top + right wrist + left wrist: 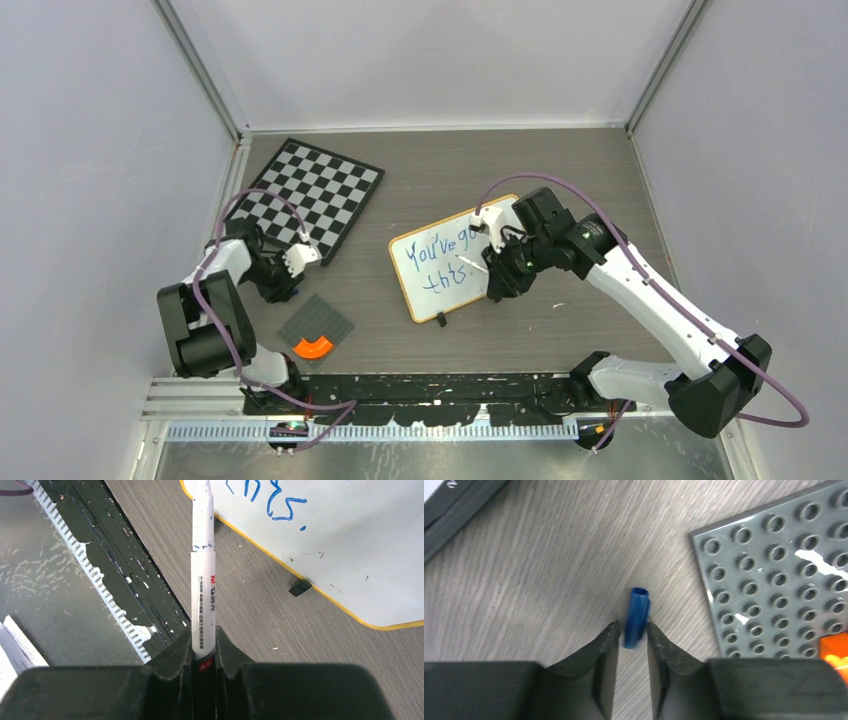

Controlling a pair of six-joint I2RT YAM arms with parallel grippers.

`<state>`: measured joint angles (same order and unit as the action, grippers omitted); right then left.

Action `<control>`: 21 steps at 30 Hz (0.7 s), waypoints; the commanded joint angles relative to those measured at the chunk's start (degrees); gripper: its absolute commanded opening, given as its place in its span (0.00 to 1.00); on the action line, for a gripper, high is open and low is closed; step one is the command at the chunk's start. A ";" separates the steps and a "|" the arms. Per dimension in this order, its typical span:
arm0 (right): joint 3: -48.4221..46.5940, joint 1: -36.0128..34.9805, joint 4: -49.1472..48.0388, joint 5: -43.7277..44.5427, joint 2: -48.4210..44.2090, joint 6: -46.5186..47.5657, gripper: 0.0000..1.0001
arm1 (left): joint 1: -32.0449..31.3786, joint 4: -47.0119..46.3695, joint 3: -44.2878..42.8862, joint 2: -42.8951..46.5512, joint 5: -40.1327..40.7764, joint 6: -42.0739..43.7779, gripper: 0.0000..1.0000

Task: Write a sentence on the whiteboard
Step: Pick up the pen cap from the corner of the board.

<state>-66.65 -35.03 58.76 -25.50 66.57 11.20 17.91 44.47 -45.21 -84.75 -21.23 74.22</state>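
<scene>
The whiteboard (455,296) lies tilted at mid-table, with a yellowish frame and blue handwriting on it. My right gripper (494,270) hovers at its right edge, shut on a white marker (470,263). In the right wrist view the marker (202,580) stands out straight from the gripper (204,632), uncapped, its tip over the near corner of the whiteboard (350,555). My left gripper (283,288) is low over the table at the left. Its jaws (633,627) stand narrowly apart around the near end of a small blue cap (638,611), with a sliver of gap on the left side.
A black-and-white chessboard (310,195) lies at the back left, its edge (454,510) near my left gripper. A grey studded baseplate (316,322) with an orange brick (313,347) lies just right of the cap. A black clip foot (300,586) sticks out from the whiteboard's near edge.
</scene>
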 commanded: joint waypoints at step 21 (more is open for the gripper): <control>-5.85 0.45 -2.37 -11.49 2.60 -5.04 0.00 | -27.13 22.69 -23.36 19.69 -7.60 -11.36 0.00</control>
<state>-70.02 -34.76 57.60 -30.59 69.04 7.64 0.84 60.07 -61.10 -70.54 -27.51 69.01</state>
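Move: The blue pen cap lies on the table practically between the left fingertips, about 1 cm ahead and 1 cm below the hand point. The grey studded plate is centred some 9 cm back and 7 cm to the right, the orange curved piece on it about 13 cm back and 6 cm right. The chessboard's middle is roughly 22 cm ahead, 4 cm right. From the right hand the cap lies about 46 cm left, 6 cm ahead and 18 cm below. The pen cap is pinched as the left fingers close on it, the hand easing about 1 cm forward. The left arm then lifts it, slowly at first and then fast, some 13 cm up and 9 cm to the right, the wrist turning some 15 degrees clockwise with the fingertips swinging forward. The right hand keeps its grip on the pen and drifts about 2 cm left and up. ##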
